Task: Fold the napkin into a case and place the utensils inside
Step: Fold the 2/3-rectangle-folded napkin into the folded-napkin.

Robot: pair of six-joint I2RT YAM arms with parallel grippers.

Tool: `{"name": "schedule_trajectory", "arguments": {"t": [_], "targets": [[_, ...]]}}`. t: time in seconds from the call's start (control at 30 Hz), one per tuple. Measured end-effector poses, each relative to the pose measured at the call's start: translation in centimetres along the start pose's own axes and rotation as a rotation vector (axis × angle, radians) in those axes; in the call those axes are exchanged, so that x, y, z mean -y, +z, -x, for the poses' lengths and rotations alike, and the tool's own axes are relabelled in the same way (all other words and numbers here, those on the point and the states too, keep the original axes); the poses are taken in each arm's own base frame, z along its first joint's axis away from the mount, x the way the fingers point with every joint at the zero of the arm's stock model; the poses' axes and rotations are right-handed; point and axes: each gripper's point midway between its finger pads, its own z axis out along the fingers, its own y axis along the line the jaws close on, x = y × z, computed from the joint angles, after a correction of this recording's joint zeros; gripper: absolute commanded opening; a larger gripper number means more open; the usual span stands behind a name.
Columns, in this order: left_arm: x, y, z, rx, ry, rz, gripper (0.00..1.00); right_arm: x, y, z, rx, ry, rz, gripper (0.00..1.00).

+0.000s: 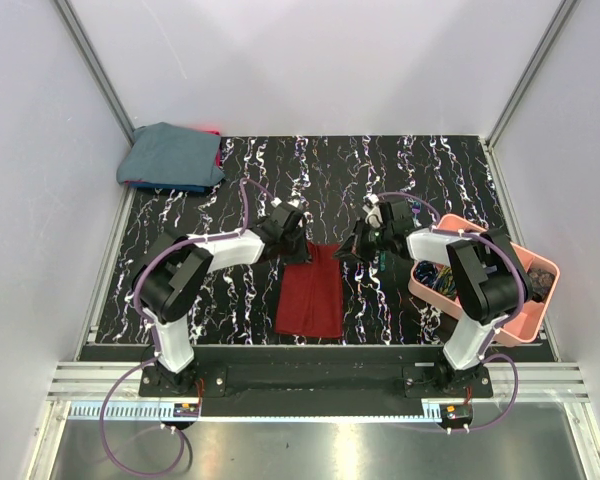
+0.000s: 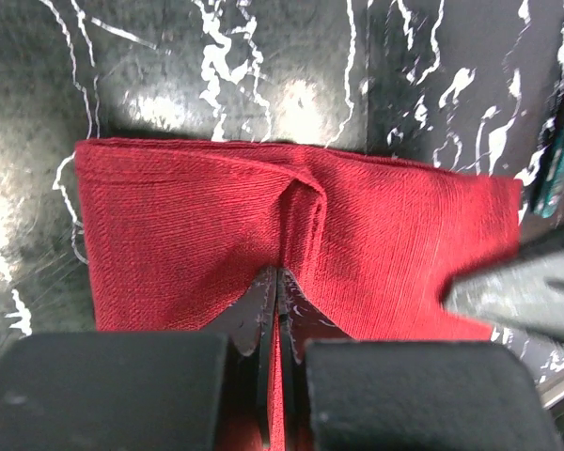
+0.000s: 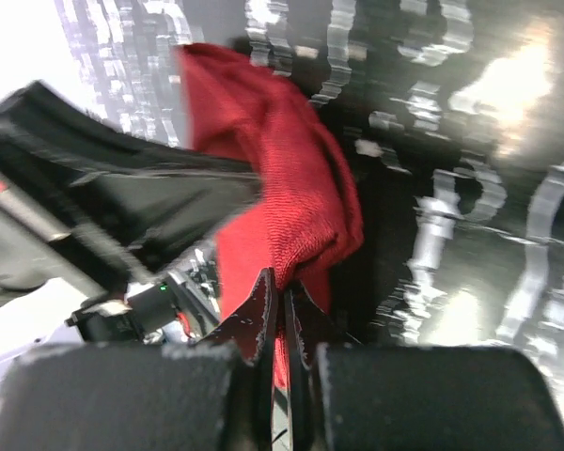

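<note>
The dark red napkin (image 1: 310,295) lies folded as a narrow strip on the black marbled table, its long side running toward me. My left gripper (image 1: 298,243) is shut on the strip's far edge; the left wrist view shows the cloth (image 2: 188,225) puckered into a ridge at the closed tips of the left gripper (image 2: 278,274). My right gripper (image 1: 349,250) is shut on the far right corner, where the napkin (image 3: 296,178) bunches up from the tips of the right gripper (image 3: 289,282). A dark green utensil handle (image 2: 556,160) shows just beyond the cloth's right edge.
A pink tray (image 1: 520,328) holding coiled cables stands at the right, beside the right arm. A blue-grey cloth bundle (image 1: 172,155) lies at the back left corner. White walls with metal rails close in the table on three sides.
</note>
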Motion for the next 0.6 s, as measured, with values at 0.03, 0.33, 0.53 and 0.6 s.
{"name": "schedule_trajectory", "arguments": {"t": [0.03,0.33,0.53,0.6], "targets": [[0.1,0.1,0.0,0.002,-0.002,-0.005,0.02,-0.7,0.0,0.1,0.003,-0.008,0.009,0.00],[0.6,0.4,-0.1,0.013,-0.014,-0.036,0.01,-4.7,1.9,-1.1,-0.016,-0.005,0.038,0.00],[0.8,0.6,-0.3,0.027,-0.024,-0.066,0.01,-4.6,3.8,-1.0,0.007,0.096,0.043,0.00],[0.8,0.7,-0.3,0.033,-0.029,-0.074,0.01,-4.2,4.1,-0.8,0.021,0.139,0.045,0.00]]}}
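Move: My right hand holds the napkin's far right corner, already lifted a few centimetres. The napkin's crease, where my closed left fingers press near the far edge, lies about 8 cm to this hand's left, level ahead, some 3 cm lower. The spoon is roughly 9 cm to the right and 4 cm farther out, the fork about 16 cm right and 7 cm out. For my left hand the crease is directly under the fingertips. I carry the pinched corner left about 6 cm towards my left fingertips in a low arc, rising some 2.5 cm and then starting down again, with my right fingers kept shut on the cloth. My left hand keeps its closed tips on the crease, easing only about 1 cm to the right. ##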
